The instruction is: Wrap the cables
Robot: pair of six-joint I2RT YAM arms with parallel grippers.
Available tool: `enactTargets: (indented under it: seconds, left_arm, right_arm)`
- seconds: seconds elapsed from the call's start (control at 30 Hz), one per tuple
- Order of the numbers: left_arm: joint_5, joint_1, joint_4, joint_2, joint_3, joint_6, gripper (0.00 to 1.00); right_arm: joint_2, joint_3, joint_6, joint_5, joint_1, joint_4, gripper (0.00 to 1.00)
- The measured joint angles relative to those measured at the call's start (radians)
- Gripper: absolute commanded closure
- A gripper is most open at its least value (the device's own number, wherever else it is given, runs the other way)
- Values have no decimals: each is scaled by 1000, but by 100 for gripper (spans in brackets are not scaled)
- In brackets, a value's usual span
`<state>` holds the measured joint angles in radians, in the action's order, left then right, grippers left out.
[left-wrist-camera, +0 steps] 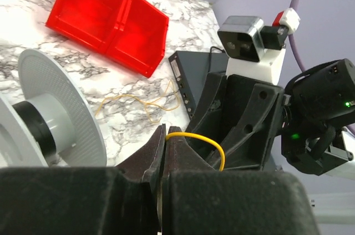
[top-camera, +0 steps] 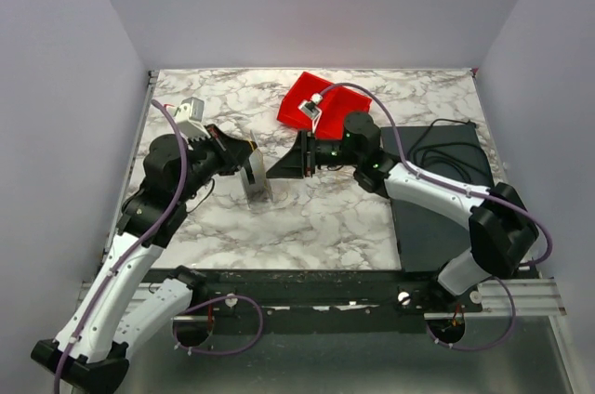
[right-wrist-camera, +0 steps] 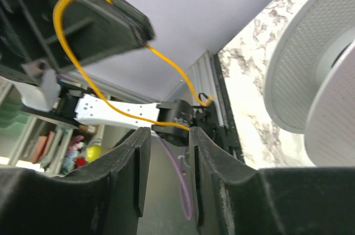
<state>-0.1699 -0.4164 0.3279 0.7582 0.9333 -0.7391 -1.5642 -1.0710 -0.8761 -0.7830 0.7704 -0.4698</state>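
The cable is a thin yellow wire. My left gripper is shut on it, and the wire arcs out from the pinched tips toward my right gripper just ahead. In the right wrist view the cable loops down from the left fingers and crosses the gap of my right gripper, which is open; the wire only touches one fingertip. More of the cable lies loose on the marble. From above, both grippers meet over the table's middle beside the grey spool.
The grey spool stands on edge just below the left gripper's tips, and its flanges fill the right of the right wrist view. A red bin sits at the back. A black mat with a black cord lies on the right.
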Motion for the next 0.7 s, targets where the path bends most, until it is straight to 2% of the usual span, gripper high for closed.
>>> enactTargets:
  seconds: [0.3, 0.5, 0.7]
  left_arm:
    - [80, -53, 151, 39, 106, 55, 100]
    - [110, -73, 198, 63, 131, 61, 100]
    - [115, -82, 200, 79, 139, 59, 100]
  right_arm:
    - [6, 43, 92, 97, 60, 35, 44]
    - [82, 84, 234, 319, 115, 100, 35]
    - [100, 85, 375, 492, 216, 112, 35]
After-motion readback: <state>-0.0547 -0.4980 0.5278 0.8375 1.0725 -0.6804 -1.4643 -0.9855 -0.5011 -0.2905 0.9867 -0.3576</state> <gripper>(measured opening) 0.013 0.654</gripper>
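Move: The yellow cable is pinched in the left fingers; that pinch lies about 3 cm ahead of the right hand, 3 cm to its left and 5 cm above. From the right hand the grey spool stands roughly 9 cm ahead, 6 cm left and 14 cm below. The red bin is some 26 cm ahead, 12 cm right and 23 cm below. The right hand sinks about 3 cm below the left's pinch, opening wider beside the cable, rolling some 20 degrees. ##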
